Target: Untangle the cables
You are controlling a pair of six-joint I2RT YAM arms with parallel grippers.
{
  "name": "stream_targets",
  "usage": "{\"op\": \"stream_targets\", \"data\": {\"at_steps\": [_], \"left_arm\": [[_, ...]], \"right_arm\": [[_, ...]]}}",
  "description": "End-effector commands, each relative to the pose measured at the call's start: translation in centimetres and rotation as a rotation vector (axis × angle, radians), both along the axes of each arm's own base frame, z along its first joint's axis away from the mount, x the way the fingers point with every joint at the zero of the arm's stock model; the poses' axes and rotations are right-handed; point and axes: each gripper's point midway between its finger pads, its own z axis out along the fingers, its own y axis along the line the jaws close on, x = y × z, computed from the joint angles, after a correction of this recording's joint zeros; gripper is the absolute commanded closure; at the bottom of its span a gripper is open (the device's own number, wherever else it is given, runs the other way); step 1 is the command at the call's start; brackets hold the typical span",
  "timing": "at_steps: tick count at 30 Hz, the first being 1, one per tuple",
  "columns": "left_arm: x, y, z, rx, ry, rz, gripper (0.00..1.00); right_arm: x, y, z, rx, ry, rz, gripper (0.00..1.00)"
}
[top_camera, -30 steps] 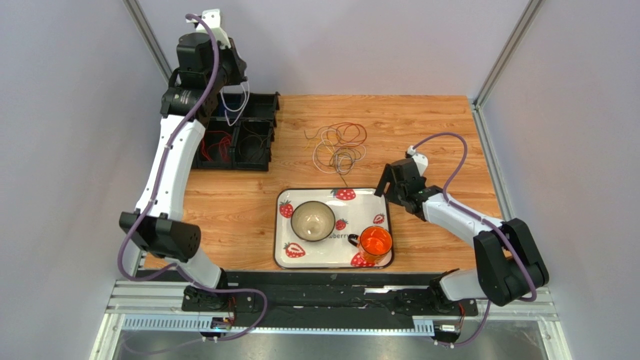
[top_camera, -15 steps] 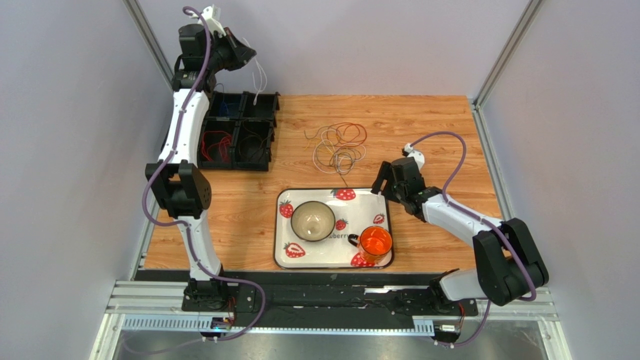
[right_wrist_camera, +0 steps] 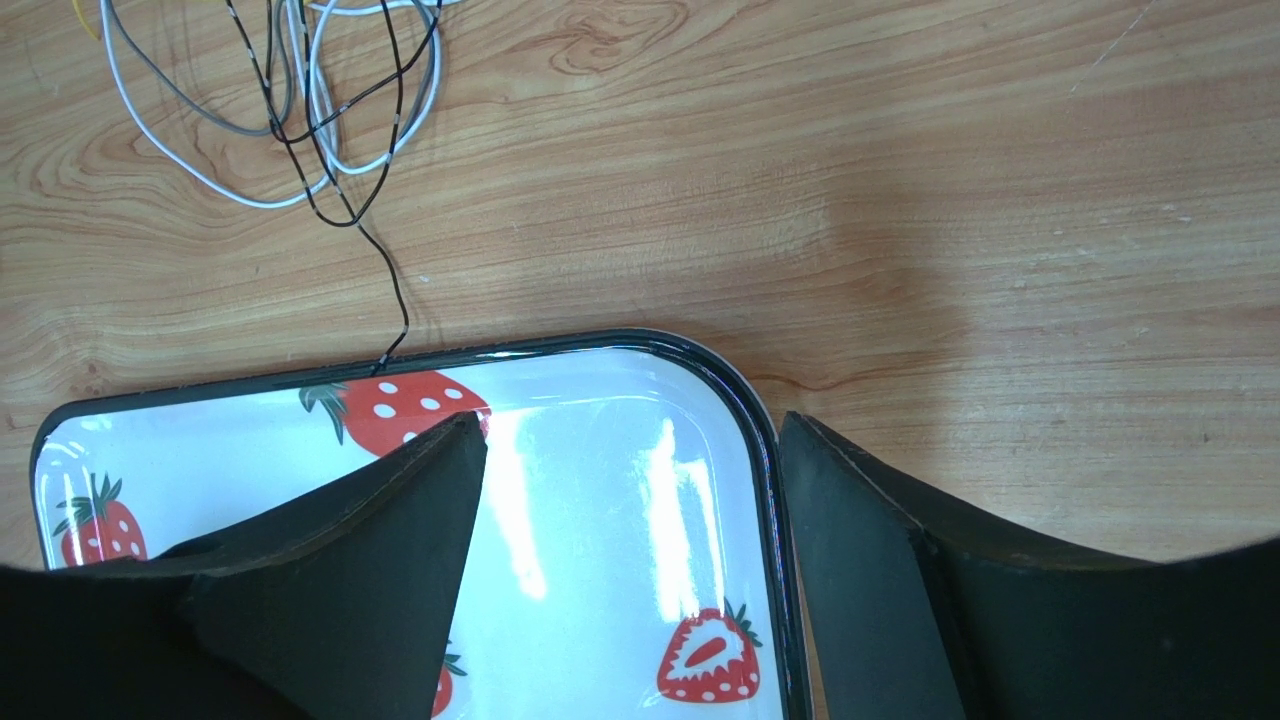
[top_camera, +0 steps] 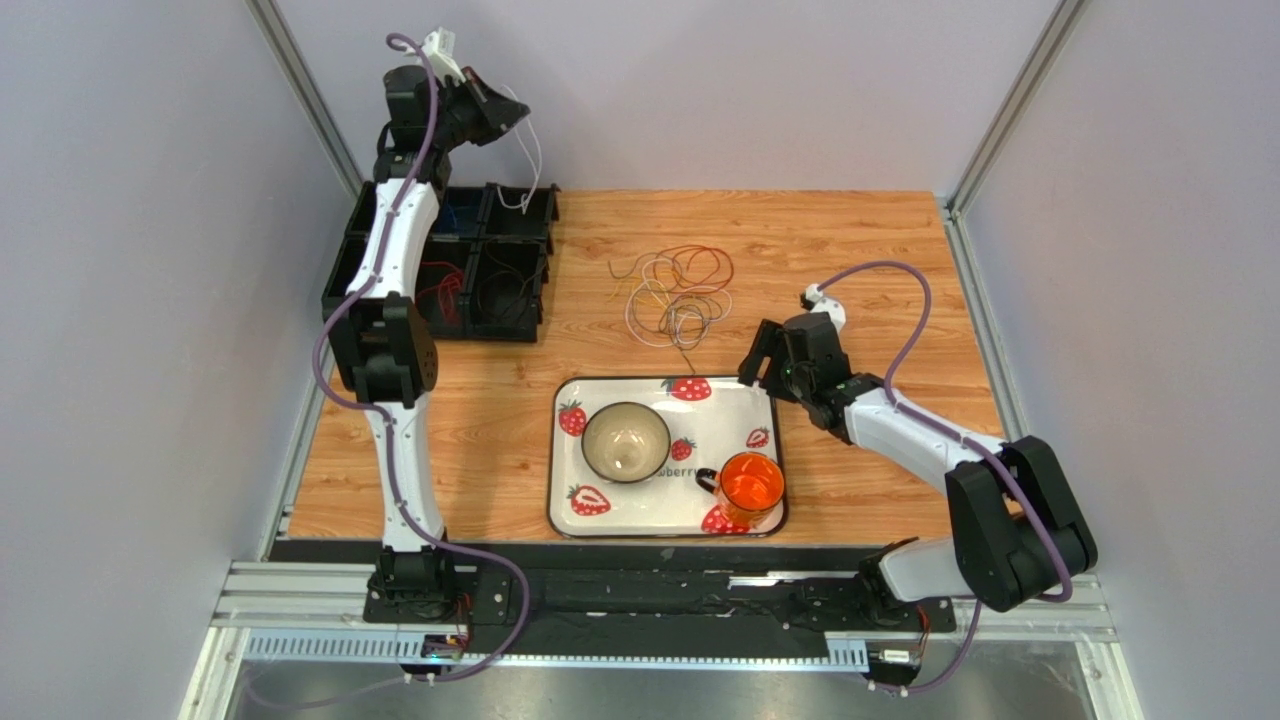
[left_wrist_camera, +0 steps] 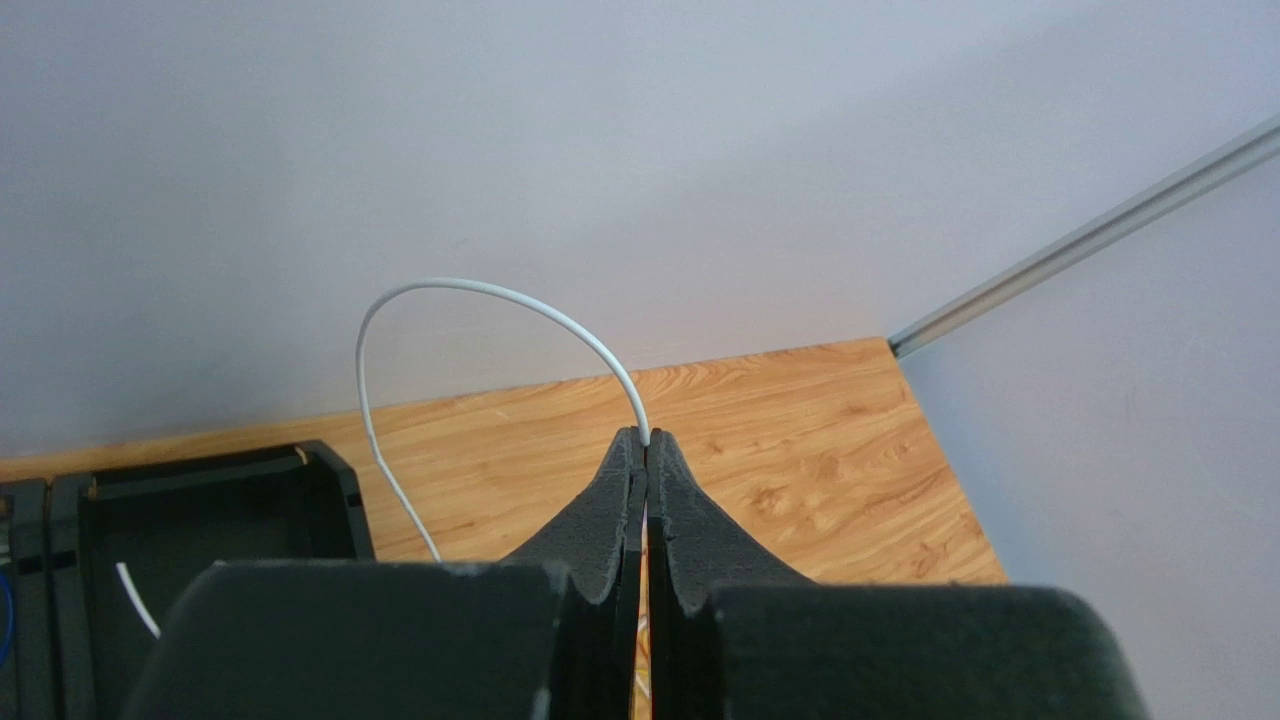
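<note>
A tangle of thin cables [top_camera: 684, 293] in white, orange, yellow and dark colours lies on the wooden table behind the tray; its near loops also show in the right wrist view as the cables [right_wrist_camera: 316, 105]. My left gripper [top_camera: 504, 108] is raised high over the back left corner, shut on one white cable [top_camera: 529, 162] that hangs down toward the black bins. In the left wrist view the left gripper [left_wrist_camera: 648, 443] pinches that white cable [left_wrist_camera: 451, 285] at the fingertips. My right gripper [top_camera: 760, 360] stands open with nothing in it; in its wrist view the right gripper [right_wrist_camera: 631, 423] hovers over the tray's far right corner.
A strawberry-print tray [top_camera: 661, 381], its rim [right_wrist_camera: 601, 342] under the right gripper, holds a bowl [top_camera: 625, 441] and an orange cup [top_camera: 750, 485]. Black bins [top_camera: 519, 315] at the back left hold red and blue cables. Walls enclose the table on three sides.
The left arm has straightened and swung down and to the right, lowering the white cable above the bins. The right gripper has edged slightly left toward the tray corner.
</note>
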Motion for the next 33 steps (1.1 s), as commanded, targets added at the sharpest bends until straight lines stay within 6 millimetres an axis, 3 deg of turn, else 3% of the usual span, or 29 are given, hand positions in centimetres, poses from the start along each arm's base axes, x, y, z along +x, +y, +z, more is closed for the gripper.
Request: {"op": "stream_targets", "data": {"at_steps": [1, 23, 33], "left_arm": [[1.1, 0.7, 2.0, -0.044, -0.07, -0.001, 1.0], [2.9, 2.8, -7.5, 0.066, 0.102, 0.084, 1.0], [2.9, 6.0, -12.8, 0.193, 0.257, 0.262, 1.0]], "right_arm": [[0.9, 0.3, 0.7, 0.012, -0.044, 0.012, 0.24], [1.0, 0.5, 0.6, 0.013, -0.038, 0.023, 0.26], [1.0, 0.6, 0.5, 0.013, -0.034, 0.028, 0.27]]}}
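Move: The left hand, already pinching the white cable, is bound for the organizer's back right compartment, whose middle lies about 7 cm ahead, 4 cm left and some 31 cm below. Left of it, the blue cable in the next compartment is 17 cm left and 7 cm ahead of the hand; the black cable's compartment is about 10 cm back and 5 cm left. From the idle right hand, the target compartment is roughly 38 cm ahead, 39 cm left, 5 cm below. Keeping the white cable pinched in its shut fingertips, the left hand sinks about 10 cm towards the organizer's back right compartment, quickly at first, then almost pausing before it speeds up again, and ends some 3 cm farther forward and 4 cm farther left. Late in the descent the nearly level fingers tip down by about 10 degrees and swing counter-clockwise by a similar amount, feeding the hanging loop down over the compartment. ##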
